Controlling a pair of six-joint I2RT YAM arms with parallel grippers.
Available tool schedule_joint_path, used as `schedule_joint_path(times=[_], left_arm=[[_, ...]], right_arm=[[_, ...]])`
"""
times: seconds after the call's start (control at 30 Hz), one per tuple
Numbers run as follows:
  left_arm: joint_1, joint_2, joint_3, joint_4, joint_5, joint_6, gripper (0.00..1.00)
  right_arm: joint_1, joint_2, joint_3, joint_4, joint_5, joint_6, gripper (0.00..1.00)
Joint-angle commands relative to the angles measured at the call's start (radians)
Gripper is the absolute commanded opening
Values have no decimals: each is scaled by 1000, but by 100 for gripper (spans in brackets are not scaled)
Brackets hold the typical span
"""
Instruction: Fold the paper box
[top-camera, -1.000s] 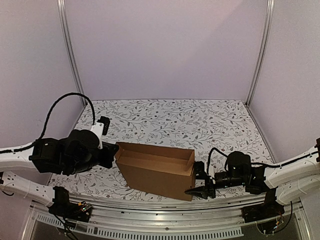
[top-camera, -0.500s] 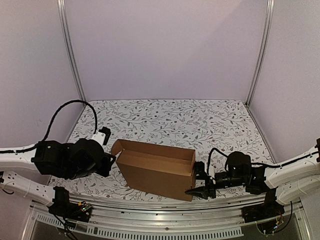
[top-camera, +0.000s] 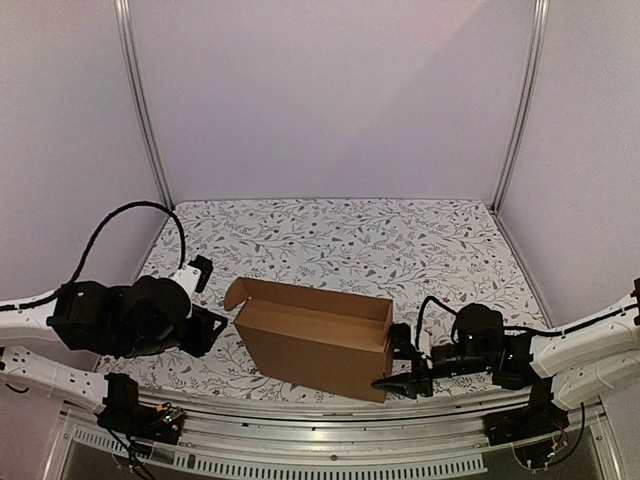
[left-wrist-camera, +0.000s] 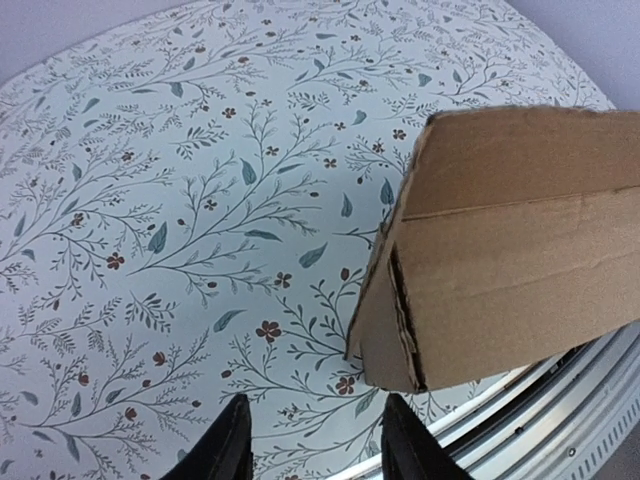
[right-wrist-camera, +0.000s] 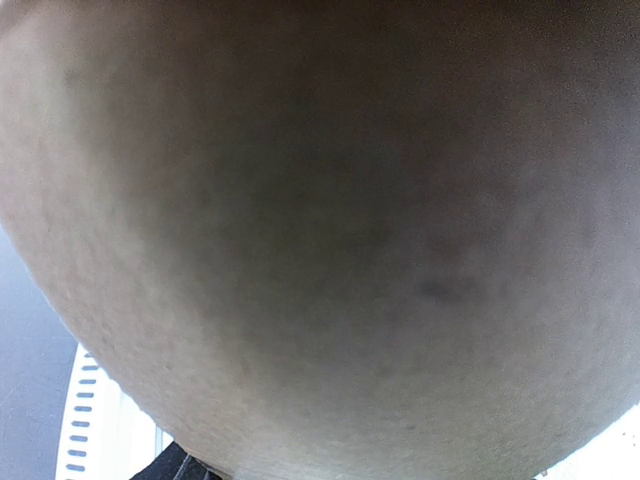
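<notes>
The paper box (top-camera: 315, 350) stands as a brown cardboard trough, open at the top, near the table's front edge. Its left end flap (top-camera: 237, 294) leans outward. My left gripper (top-camera: 212, 330) is open a short way left of that end and touches nothing. In the left wrist view the box's left corner (left-wrist-camera: 500, 270) lies ahead and to the right of the gripper (left-wrist-camera: 315, 450). My right gripper (top-camera: 396, 360) is against the box's right end with its fingers spread apart. Cardboard (right-wrist-camera: 320, 200) fills the right wrist view and hides the fingers there.
The flowered table cover (top-camera: 350, 240) stretches behind the box to the pale back wall. A metal rail (top-camera: 330, 440) runs along the near edge, right beside the box's front. Upright frame posts (top-camera: 145, 110) stand at the back corners.
My left gripper has opened, let go of the box's left end and drawn back to the left. The left end flap has swung outward. The right arm has stayed put.
</notes>
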Motion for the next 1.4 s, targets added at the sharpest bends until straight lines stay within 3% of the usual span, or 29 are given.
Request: schedule_joint_path(times=[0.0,0.33,0.5,0.9,1.37], left_arm=[[37,2,54,60,72,88,44],[238,13,65,147,306,217,39],[276,38,47,192,421,231,27],[306,28,-7,196,449,207,0],[312,45,26,176,407,166,3]], right_arm=[[8,-12,-18,13,3,5,28],[9,-15,-24,20,4,6,29],[9,-13,-24,20,6,5,29],[10,2,-21,28,3,6,29],[11,2,-28,39,9,12,29]])
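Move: The small flap sticking out at the box's far left corner is about 4 cm ahead of the left gripper and 4 cm to its right, roughly level with the fingertips. The middle of the box lies some 18 cm to the gripper's right, about 1 cm ahead and 6 cm below it. From the right gripper, which sits at the box's right end, that flap is roughly 10 cm ahead, 30 cm to the left and 7 cm higher. Bring the left gripper forward and up, about 2.5 cm each, then about 2 cm right and slightly down onto the box's left end, turning the wrist some 15 degrees, partly clockwise, on the way. Close the fingers from nearly half open to shut, pinching the thin cardboard at the end flap. Keep the right gripper still against the box's right end. ##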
